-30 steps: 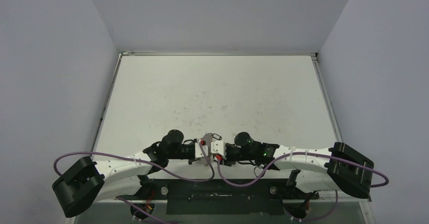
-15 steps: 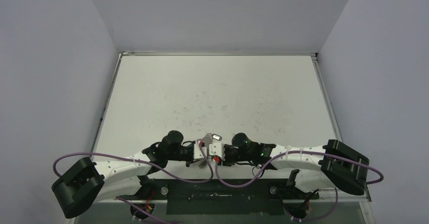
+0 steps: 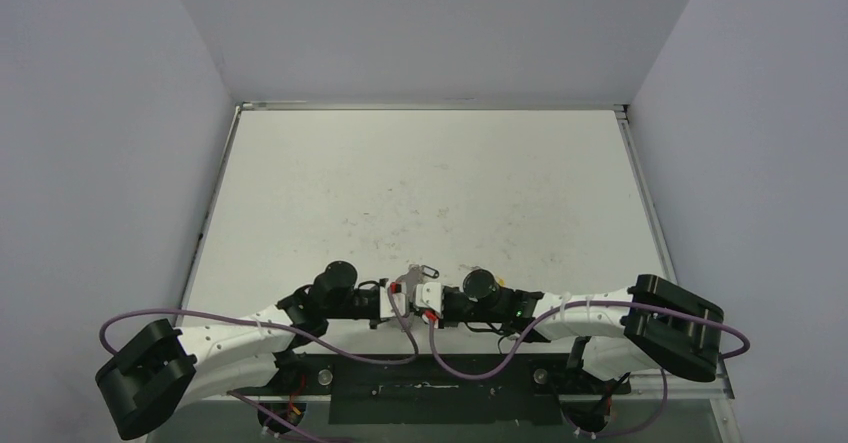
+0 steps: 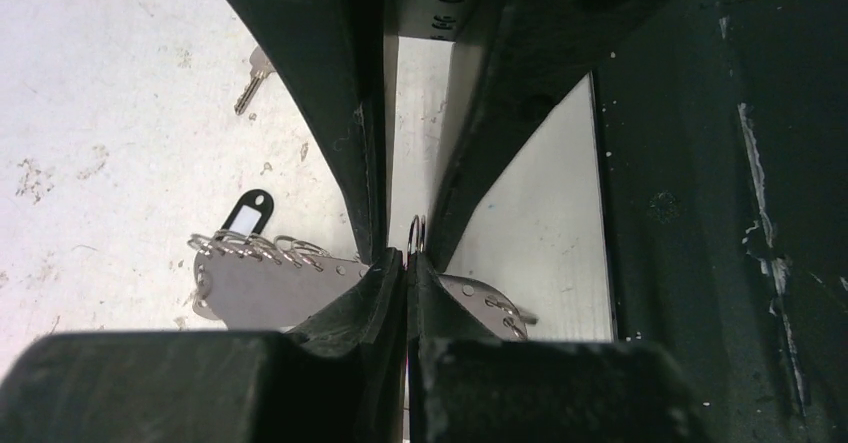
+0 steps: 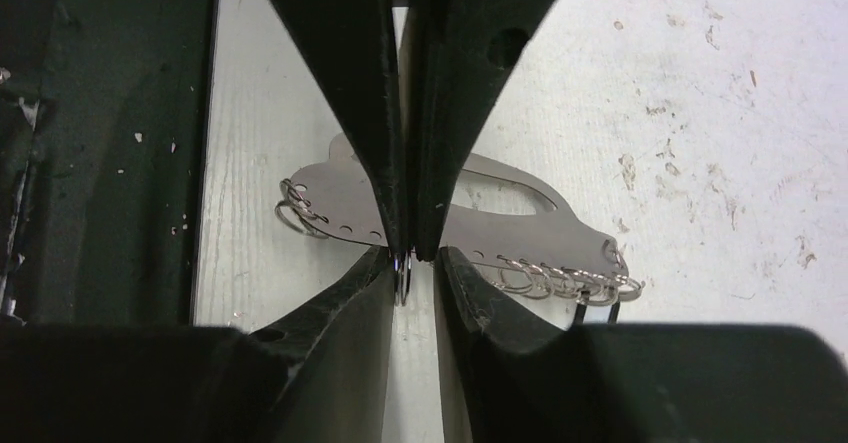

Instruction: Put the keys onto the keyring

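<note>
The keyring (image 4: 270, 288) is a flat silver plate edged with small rings, and my left gripper (image 4: 408, 263) is shut on its middle. One small ring (image 4: 417, 233) stands up just past the left fingertips. In the right wrist view the keyring (image 5: 510, 213) lies across the frame. That small ring (image 5: 402, 275) sits between the fingers of my right gripper (image 5: 415, 255), against one pad, with a gap still showing. A black tag (image 4: 246, 213) hangs from the rings. One loose silver key (image 4: 256, 73) lies on the table beyond. From above, both grippers meet at the keyring (image 3: 412, 275).
Everything happens just above the table's near edge, over the white top, with the dark base plate (image 5: 100, 163) in front of it. The white table (image 3: 430, 183) stretches away to grey walls on three sides.
My right arm has shifted only a little, keeping its gripper beside the left one. The right jaws have narrowed around the small ring. My left gripper has kept its hold.
</note>
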Robot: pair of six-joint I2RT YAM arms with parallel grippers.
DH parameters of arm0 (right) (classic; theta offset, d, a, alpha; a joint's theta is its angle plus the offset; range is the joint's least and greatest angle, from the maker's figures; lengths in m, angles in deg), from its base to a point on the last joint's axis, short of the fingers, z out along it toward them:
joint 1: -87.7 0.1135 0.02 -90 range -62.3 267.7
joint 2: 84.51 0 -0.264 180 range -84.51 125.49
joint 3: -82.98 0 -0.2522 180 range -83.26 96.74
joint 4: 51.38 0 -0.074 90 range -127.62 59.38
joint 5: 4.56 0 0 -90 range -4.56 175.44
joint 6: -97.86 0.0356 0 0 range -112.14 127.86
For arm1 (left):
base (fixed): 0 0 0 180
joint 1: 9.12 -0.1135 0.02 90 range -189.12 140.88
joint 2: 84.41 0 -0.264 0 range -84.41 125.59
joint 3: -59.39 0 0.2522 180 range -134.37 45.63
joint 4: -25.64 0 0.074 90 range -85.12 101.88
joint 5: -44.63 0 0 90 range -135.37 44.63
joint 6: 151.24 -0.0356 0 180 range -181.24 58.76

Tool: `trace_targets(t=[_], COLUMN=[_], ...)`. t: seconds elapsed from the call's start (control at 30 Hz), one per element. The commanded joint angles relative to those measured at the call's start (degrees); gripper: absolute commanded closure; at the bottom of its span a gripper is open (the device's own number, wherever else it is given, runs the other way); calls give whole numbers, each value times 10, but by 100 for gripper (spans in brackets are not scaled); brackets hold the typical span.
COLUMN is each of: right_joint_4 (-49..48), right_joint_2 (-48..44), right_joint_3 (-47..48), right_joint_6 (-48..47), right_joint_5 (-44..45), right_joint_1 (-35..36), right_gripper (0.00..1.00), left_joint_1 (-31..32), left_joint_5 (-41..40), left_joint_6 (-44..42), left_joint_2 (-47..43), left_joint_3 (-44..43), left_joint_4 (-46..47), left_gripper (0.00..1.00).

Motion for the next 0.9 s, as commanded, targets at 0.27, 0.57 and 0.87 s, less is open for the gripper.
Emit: trace_targets(t=[0.27, 0.57, 0.87], right_joint_4=[-10, -135, -232], right_joint_2=[-19, -42, -49], right_joint_3=[-5, -57, -76], right_joint_6=[7, 60, 116], right_joint_5=[19, -14, -82], right_joint_1=[4, -37, -76], right_gripper=[100, 100, 100], left_joint_1=[3, 3, 3], left_joint_5=[0, -49, -49], left_joint_6=[1, 19, 48], left_joint_2=[-27, -72, -74], left_joint_3=[-4, 21, 56], left_joint_4=[46, 31, 107], left_gripper=[100, 66, 67])
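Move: The wire ring sits in the left hand's shut fingertips, about 1 cm to that hand's right at the same height; from the right hand it lies some 1 cm to the left, between its slightly parted fingers. The ringed plate's middle is roughly 2 cm ahead, 2 cm left and 3 cm below the left hand. From that hand too, the black tag is about 7 cm ahead and 3 cm right, and the yellow-tagged key 6 cm ahead, 15 cm right, both some 5 cm lower. The right fingers close on the wire ring and pinch it while the left hand still grips it, both arms nearly still. Then the left fingers open about a third, letting go, and that hand rises 2 cm before easing left. Keeping its pinch, the right hand draws about 2 cm right and as much forward, lifting slightly at the end and turning a little clockwise. ##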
